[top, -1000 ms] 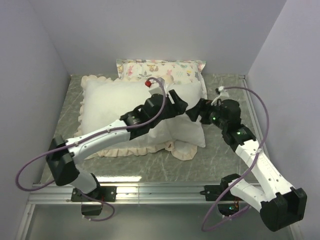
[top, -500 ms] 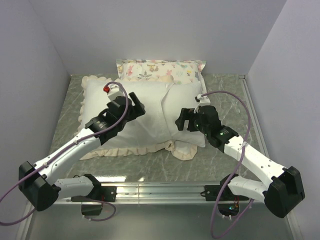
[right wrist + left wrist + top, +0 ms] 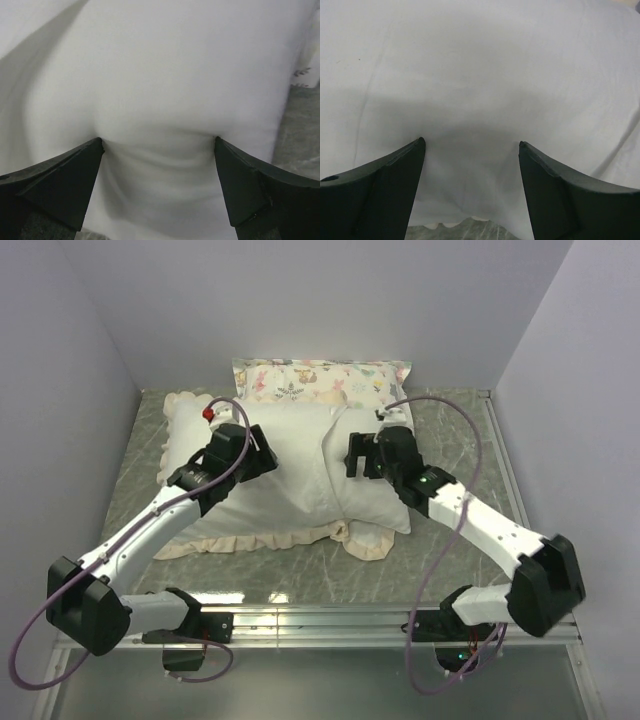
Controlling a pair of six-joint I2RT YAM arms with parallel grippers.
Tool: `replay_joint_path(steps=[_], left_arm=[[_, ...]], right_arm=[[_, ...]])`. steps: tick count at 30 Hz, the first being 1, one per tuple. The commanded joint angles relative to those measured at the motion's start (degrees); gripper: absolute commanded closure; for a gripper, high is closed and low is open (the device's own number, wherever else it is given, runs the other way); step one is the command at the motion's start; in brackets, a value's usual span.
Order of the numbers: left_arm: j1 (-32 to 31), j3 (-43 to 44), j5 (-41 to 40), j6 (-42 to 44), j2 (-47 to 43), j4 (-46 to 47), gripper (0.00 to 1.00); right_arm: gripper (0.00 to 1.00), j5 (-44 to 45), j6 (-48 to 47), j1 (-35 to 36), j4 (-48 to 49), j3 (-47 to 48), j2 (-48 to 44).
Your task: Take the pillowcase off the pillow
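Observation:
The cream-white pillowcase (image 3: 290, 485) with its ruffled frill lies on the marble table, and the plain white pillow (image 3: 385, 502) sticks out of its right end. My left gripper (image 3: 264, 458) is open over the left half of the pillowcase. In the left wrist view, my left gripper (image 3: 470, 142) has white fabric (image 3: 480, 75) filling the view between its spread fingers. My right gripper (image 3: 353, 462) is open at the pillow's upper part. In the right wrist view, my right gripper (image 3: 157, 140) has both tips denting the plump white pillow (image 3: 160, 85). Neither gripper holds anything.
A pastel animal-print pillow (image 3: 320, 380) lies against the back wall, just behind the pillow. Grey walls close in on the left, back and right. Bare marble table (image 3: 450, 530) shows at the right and front. A metal rail (image 3: 320, 618) runs along the near edge.
My left arm swung from the middle to the left half of the pillowcase. My right gripper moved left and farther onto the pillow. Both sets of jaws widened.

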Motion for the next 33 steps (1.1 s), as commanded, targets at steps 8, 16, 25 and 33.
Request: replay_joint_path(steps=[8, 16, 25, 33], left_arm=[[2.57, 1.90, 1.86, 3.21, 5.19, 0.13, 0.68], [9.24, 7.52, -3.67, 4.88, 3.00, -4.61, 1.00], [20.85, 10.17, -7.11, 5.07, -1.22, -6.55, 1.00], [28.59, 4.82, -3.97, 2.68, -6.67, -4.18, 1.00]], right_arm=[[0.49, -2.68, 2.11, 0.27, -1.62, 6.11, 11.04], [1.00, 1.28, 1.05, -2.27, -10.16, 12.89, 6.65], [1.00, -1.26, 0.61, -11.57, -15.44, 15.53, -1.09], [1.00, -2.94, 1.32, -17.13, -16.76, 16.15, -5.22]])
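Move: The left hand hangs open over the white pillowcase, its cloth some 3 cm below and 1 cm ahead and left. The right hand is over the bare white pillow end, its top about 4 cm below, 1 cm ahead and 2 cm left. From the right hand, the patterned pillow lies 16 cm ahead and 6 cm left, 8 cm lower; the ruffled flap 17 cm back and 4 cm right, 12 cm lower. Both hands dip, shut and part, rising: right drags pinched pillow 7 cm right, left travels 15 cm left. ##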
